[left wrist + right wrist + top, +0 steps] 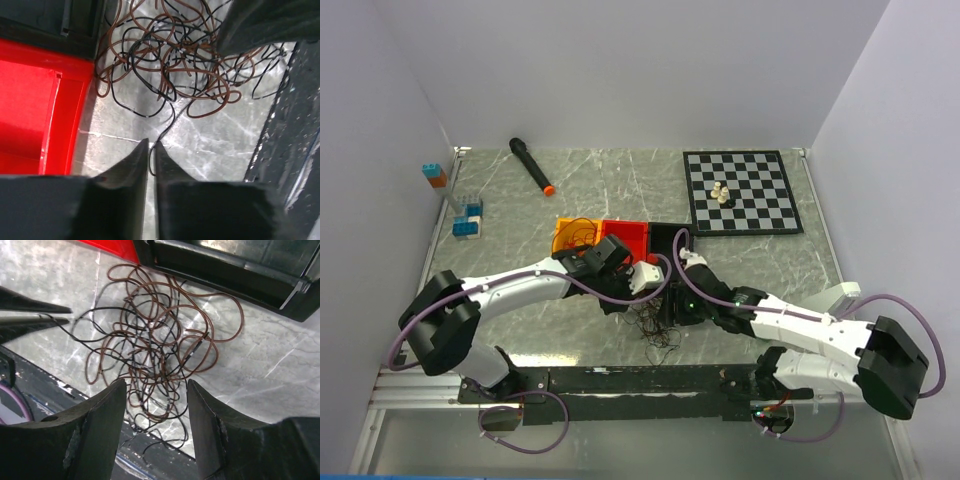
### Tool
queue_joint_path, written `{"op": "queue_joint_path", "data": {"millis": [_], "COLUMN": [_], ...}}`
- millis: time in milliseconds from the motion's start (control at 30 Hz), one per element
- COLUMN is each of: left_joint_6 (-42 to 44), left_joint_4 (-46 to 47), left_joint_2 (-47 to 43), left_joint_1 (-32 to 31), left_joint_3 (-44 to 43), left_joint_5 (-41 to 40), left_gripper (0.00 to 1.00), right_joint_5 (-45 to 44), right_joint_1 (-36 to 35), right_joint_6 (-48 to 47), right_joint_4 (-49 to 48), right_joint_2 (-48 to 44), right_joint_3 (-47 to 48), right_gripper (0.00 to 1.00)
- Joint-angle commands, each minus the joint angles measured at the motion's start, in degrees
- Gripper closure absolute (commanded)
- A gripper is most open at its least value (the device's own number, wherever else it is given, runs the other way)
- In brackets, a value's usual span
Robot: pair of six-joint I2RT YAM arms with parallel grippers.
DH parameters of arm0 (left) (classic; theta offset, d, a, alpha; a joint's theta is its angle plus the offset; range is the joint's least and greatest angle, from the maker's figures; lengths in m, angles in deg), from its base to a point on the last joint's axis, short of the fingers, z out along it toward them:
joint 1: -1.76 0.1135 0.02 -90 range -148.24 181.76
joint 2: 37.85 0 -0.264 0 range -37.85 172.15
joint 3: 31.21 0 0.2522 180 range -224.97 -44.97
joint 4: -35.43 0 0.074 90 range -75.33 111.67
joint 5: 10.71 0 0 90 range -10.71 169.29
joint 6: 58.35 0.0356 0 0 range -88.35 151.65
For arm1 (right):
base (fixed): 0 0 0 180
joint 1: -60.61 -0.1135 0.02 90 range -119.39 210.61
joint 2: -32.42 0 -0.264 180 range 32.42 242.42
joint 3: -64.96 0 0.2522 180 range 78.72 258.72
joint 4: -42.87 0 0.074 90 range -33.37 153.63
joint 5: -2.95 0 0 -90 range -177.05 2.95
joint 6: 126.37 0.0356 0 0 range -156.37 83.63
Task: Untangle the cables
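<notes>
The cables (656, 330) lie as one tangle of thin brown and black loops on the marble table, near its front edge. In the left wrist view the cables (170, 60) spread ahead of my left gripper (151, 146). Its jaws are nearly together, with one black strand running from the tangle into the slit between them. The left gripper (625, 303) sits at the tangle's left side. My right gripper (156, 385) hangs open over the near part of the cables (155, 355), and loops show between its fingers. The right gripper (680, 308) stands at the tangle's right.
A red bin (632, 236), an orange container (574, 235) and a black tray (670, 240) stand just behind the tangle. Further back are a chessboard (741, 190) with pieces (720, 193), a black microphone (532, 165) and toy blocks (468, 221). A dark strip (640, 380) runs along the front edge.
</notes>
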Motion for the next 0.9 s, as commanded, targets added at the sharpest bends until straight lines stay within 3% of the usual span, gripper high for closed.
{"op": "queue_joint_path", "data": {"millis": [0,300,433,733,867], "left_joint_6": [0.2,2.2,2.2,-0.1,-1.9], "left_joint_4": [-1.1,-15.4,-20.0,-19.6,-17.4], "left_joint_2": [-2.9,-13.7,-16.7,-20.5,-20.7], "left_joint_1": [-0.3,0.1,0.6,5.6,7.5], "left_joint_3": [-1.0,-11.1,-17.7,-33.7,-39.3], "left_joint_5": [-0.2,3.6,3.0,-10.3,-17.3], "left_gripper": [0.97,0.99,0.99,0.99,0.99], "right_joint_5": [0.5,-0.7,-3.0,-7.3,-9.2], "right_joint_1": [0.1,-2.5,-3.9,-7.3,-8.2], "right_joint_6": [1.0,2.3,3.4,5.4,6.3], "right_joint_4": [-3.8,-6.7,-6.5,-3.5,-1.4], "right_joint_2": [1.9,8.8,11.4,14.7,14.5], "right_joint_3": [-2.3,-4.7,-4.9,-4.3,-4.5], "right_gripper": [0.42,0.49,0.67,0.99,1.00]}}
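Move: The left hand, its fingers on a black strand, has the tangle's middle about 6 cm to its right, 2 cm back and 6 cm below; the red bin is some 10 cm ahead, 1 cm left. For the open right hand the tangle lies 6 cm below and 2 cm left, level fore and aft, with the black bin about 12 cm ahead and 1 cm right. Left hand lifts its black strand nearly 30 cm while right sinks about 5 cm, pinching a black strand. ##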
